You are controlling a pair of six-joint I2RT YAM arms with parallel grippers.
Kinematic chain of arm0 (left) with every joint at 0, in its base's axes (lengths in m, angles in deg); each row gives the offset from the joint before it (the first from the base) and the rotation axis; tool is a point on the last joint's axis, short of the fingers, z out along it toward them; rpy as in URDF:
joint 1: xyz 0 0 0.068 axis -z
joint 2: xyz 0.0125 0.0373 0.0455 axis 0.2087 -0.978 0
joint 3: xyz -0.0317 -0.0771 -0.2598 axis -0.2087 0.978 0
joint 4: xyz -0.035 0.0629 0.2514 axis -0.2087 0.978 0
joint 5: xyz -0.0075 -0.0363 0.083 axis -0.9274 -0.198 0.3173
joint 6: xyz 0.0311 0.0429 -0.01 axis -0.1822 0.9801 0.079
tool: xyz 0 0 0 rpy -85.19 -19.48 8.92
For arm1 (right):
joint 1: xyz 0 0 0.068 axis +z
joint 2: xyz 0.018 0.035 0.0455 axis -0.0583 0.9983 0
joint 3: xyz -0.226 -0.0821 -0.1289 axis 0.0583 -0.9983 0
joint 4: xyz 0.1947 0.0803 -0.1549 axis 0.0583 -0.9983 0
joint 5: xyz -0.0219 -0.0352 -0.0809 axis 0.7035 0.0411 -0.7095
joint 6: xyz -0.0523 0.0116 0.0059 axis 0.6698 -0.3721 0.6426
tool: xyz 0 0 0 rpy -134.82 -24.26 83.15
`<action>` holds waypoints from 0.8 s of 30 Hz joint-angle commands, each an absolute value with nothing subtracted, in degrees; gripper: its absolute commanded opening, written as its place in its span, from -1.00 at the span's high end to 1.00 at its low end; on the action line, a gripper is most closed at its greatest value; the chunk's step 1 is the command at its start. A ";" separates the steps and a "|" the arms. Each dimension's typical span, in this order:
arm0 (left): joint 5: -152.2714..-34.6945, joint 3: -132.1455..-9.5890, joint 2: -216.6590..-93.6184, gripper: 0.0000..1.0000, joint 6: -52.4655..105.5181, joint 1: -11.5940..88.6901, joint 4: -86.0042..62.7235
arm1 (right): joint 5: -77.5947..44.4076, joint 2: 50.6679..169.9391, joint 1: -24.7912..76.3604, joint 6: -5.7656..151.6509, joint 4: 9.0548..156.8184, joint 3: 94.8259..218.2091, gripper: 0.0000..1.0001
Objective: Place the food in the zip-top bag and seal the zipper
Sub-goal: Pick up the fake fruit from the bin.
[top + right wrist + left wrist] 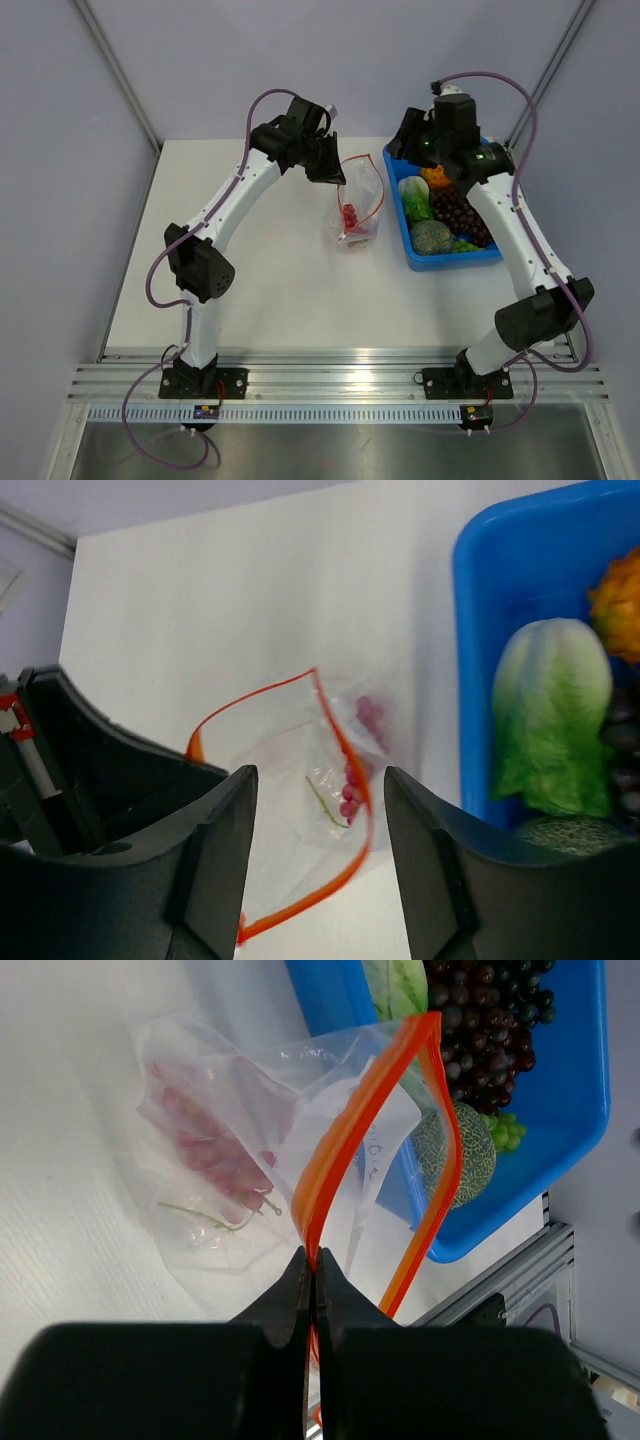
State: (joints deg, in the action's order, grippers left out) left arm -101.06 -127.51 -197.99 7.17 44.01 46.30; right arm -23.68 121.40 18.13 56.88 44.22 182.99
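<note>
The zip-top bag (356, 205) hangs open over the table's middle, its mouth held up. My left gripper (330, 165) (314, 1265) is shut on the orange-red zipper (350, 1125) at one end of the mouth. Inside the bag (300, 810) lies a red-pink fruit (350, 216) (215, 1155) (352, 790). My right gripper (412, 140) (318, 775) is open and empty, hovering above and just right of the bag's mouth. The other food lies in the blue bin (455, 262): dark purple grapes (460, 210) (490, 1010), a green leafy piece (414, 198) (553, 720) and a netted green melon (432, 237) (465, 1150).
The blue bin (470, 630) stands right of the bag, close to the table's right edge. An orange piece (437, 177) (618, 605) sits at its far end. My left arm's wrist (90, 770) is beside the bag's mouth. Aluminium rails (330, 375) run along the near edge.
</note>
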 commanded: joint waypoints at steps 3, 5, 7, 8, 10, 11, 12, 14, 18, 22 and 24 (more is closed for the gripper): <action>-99.81 -125.26 -191.71 1.00 9.01 42.73 45.22 | -25.11 114.04 4.32 58.04 44.95 177.23 -0.22; -98.76 -125.26 -191.35 1.00 9.54 42.55 46.00 | -25.64 114.74 0.02 58.75 43.72 175.55 -0.25; -96.75 -125.35 -190.56 1.00 10.24 42.46 46.45 | -26.60 116.23 -1.75 59.28 43.10 172.74 -0.27; -96.21 -125.52 -190.39 1.00 10.51 42.37 47.06 | -26.26 116.58 -2.89 58.93 43.10 171.77 -0.28; -96.38 -126.66 -190.30 1.00 10.68 41.93 47.59 | -24.86 117.20 -2.90 57.53 44.15 168.70 -0.28; -96.64 -126.93 -190.30 1.00 10.60 41.76 47.51 | -24.50 117.29 -4.30 56.91 44.77 166.68 -0.27; -96.65 -127.10 -190.12 1.00 10.68 41.67 47.42 | -24.50 117.81 -4.66 56.21 45.90 165.97 -0.27; -96.30 -127.11 -190.04 1.00 10.68 41.67 47.24 | -25.02 119.56 -5.01 56.20 46.53 164.91 -0.26; -96.12 -126.14 -190.12 1.00 10.60 41.58 47.24 | -24.50 121.51 -7.03 56.03 46.79 164.29 -0.24; -96.30 -124.12 -189.51 1.00 10.51 41.67 46.27 | -24.41 122.12 -9.74 56.20 46.97 163.15 -0.24; -96.30 -124.12 -189.60 1.00 10.68 41.67 46.27 | -22.93 122.47 -11.16 56.12 47.75 161.57 -0.24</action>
State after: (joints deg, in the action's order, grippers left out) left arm -96.73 -124.15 -193.03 9.79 41.81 48.24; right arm -24.51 122.39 -8.97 56.56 45.25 162.77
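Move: The dark grapes in the blue bin lie about 22 cm to the right of the open, empty right hand, 3 cm farther out and some 27 cm below it. From that hand the melon is about 13 cm right and 4 cm back, the lettuce 9 cm right and 6 cm ahead, the green grapes 22 cm right and 7 cm back, all about as low. From the left hand the dark grapes are roughly 35 cm right, 4 cm ahead and 20 cm below. The right hand, fingers kept open, sweeps quickly right away from the bag mouth and across the lettuce side of the bin, then sinks some 15 cm towards the dark grapes while easing on right to about 20 cm in all, turning clockwise nearly 30 degrees and tipping its fingers about 20 degrees further down without being seen to touch the fruit. Meanwhile the left hand keeps its pinch on the orange-red zipper rim and draws the bag about 4 cm left, away from the bin. ##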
